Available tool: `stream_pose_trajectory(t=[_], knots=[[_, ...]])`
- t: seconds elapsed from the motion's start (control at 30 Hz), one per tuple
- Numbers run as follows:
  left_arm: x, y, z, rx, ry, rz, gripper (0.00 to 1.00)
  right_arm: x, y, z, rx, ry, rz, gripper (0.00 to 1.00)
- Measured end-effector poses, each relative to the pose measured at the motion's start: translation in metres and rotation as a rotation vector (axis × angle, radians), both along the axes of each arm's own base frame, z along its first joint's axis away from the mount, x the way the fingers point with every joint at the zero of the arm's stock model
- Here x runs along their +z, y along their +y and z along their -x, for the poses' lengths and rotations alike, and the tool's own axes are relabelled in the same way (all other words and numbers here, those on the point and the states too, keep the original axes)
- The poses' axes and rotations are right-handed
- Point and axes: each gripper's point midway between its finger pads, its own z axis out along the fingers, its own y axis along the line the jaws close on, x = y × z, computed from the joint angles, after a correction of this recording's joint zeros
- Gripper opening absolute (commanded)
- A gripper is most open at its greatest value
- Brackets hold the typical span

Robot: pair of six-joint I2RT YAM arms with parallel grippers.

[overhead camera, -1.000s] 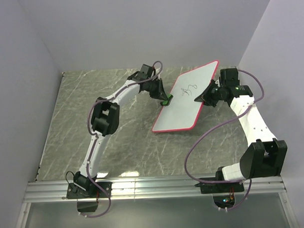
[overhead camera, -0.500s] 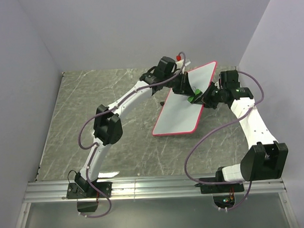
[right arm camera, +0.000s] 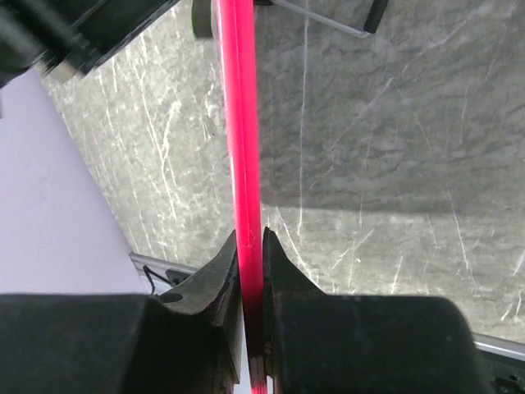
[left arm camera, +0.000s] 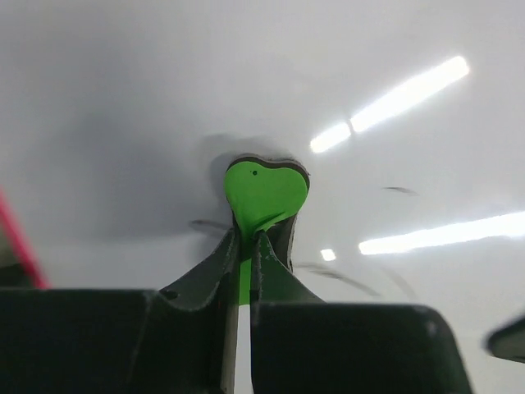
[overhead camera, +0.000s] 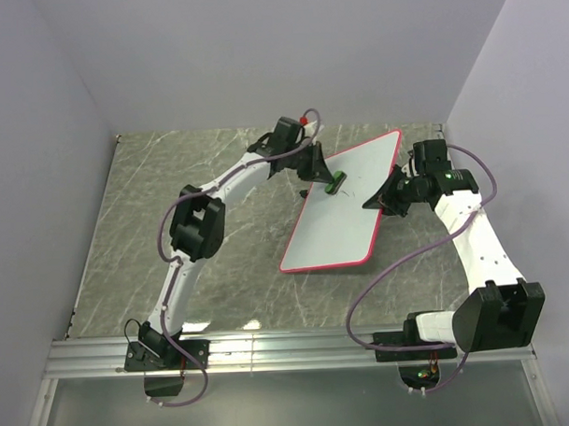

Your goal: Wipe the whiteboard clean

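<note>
The whiteboard [overhead camera: 345,206], white with a red-pink rim, is held tilted above the table. A few faint black strokes remain near its upper middle. My right gripper [overhead camera: 385,196] is shut on its right rim, which shows as a red strip [right arm camera: 242,148] between the fingers. My left gripper [overhead camera: 326,182] is shut on a small green eraser block [overhead camera: 334,184] pressed against the board face. In the left wrist view the green eraser [left arm camera: 264,195] touches the white surface [left arm camera: 123,98], with faint smeared marks beside it.
The grey marbled tabletop [overhead camera: 228,255] lies under the board. Pale walls close the back and both sides. A metal rail [overhead camera: 289,348] runs along the near edge by the arm bases.
My left gripper swept the green eraser from the board's right part back to its upper left edge. The scribble has faded to faint strokes. The board shifted and tilted slightly.
</note>
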Motion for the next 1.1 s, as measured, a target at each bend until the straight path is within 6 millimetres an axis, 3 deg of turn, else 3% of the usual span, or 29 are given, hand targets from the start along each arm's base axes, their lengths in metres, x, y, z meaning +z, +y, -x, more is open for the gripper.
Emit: stream_pose_trajectory(t=[0.1,0.2,0.47,0.6,0.9,0.97,1.1], knots=[[-0.032,0.026,-0.013,0.059,0.03,-0.039,0.0,0.001,0.0,0.0,-0.003,0.0,-0.002,0.0],[-0.049,0.043,-0.019,0.097,0.047,-0.073,0.0,0.002,0.001,0.0,0.001,-0.002,-0.003,0.0],[-0.041,0.042,-0.011,0.088,-0.015,-0.134,0.0,0.002,0.002,0.0,0.008,-0.002,-0.003,0.0],[-0.02,0.029,0.007,0.055,-0.034,-0.142,0.0,0.004,0.002,-0.002,0.008,0.001,-0.002,0.0],[0.065,-0.023,0.083,-0.113,-0.073,0.002,0.0,0.003,0.001,-0.003,0.019,-0.002,0.008,0.0],[0.075,-0.029,0.09,-0.137,-0.074,0.026,0.0,0.003,0.001,-0.003,0.022,-0.003,0.01,0.0],[0.075,-0.031,0.09,-0.13,-0.05,0.029,0.0,0.003,0.001,-0.003,0.023,-0.005,0.01,0.0]])
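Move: The last strokes of the scribble lie beside the eraser the left hand holds on the whiteboard, about 3 cm back, 3 cm right and 2 cm up the slope from that hand. The board's left rim is some 3 cm ahead, 6 cm left and 6 cm below; the right rim, where the right gripper pinches it, is about 13 cm back, 9 cm right and 6 cm above. From the right hand, the strokes lie roughly 10 cm ahead, 6 cm left and 4 cm lower. Down and left first, about 6 cm towards the board's left rim, then reversing in a longer sweep of some 18 cm up the slope, back and right, the left hand wipes the eraser across the strokes until it ends close beside the right gripper. Its fingers stay shut on the eraser, the wrist swinging slightly both ways. The right hand stays put and keeps its pinch on the right rim. ##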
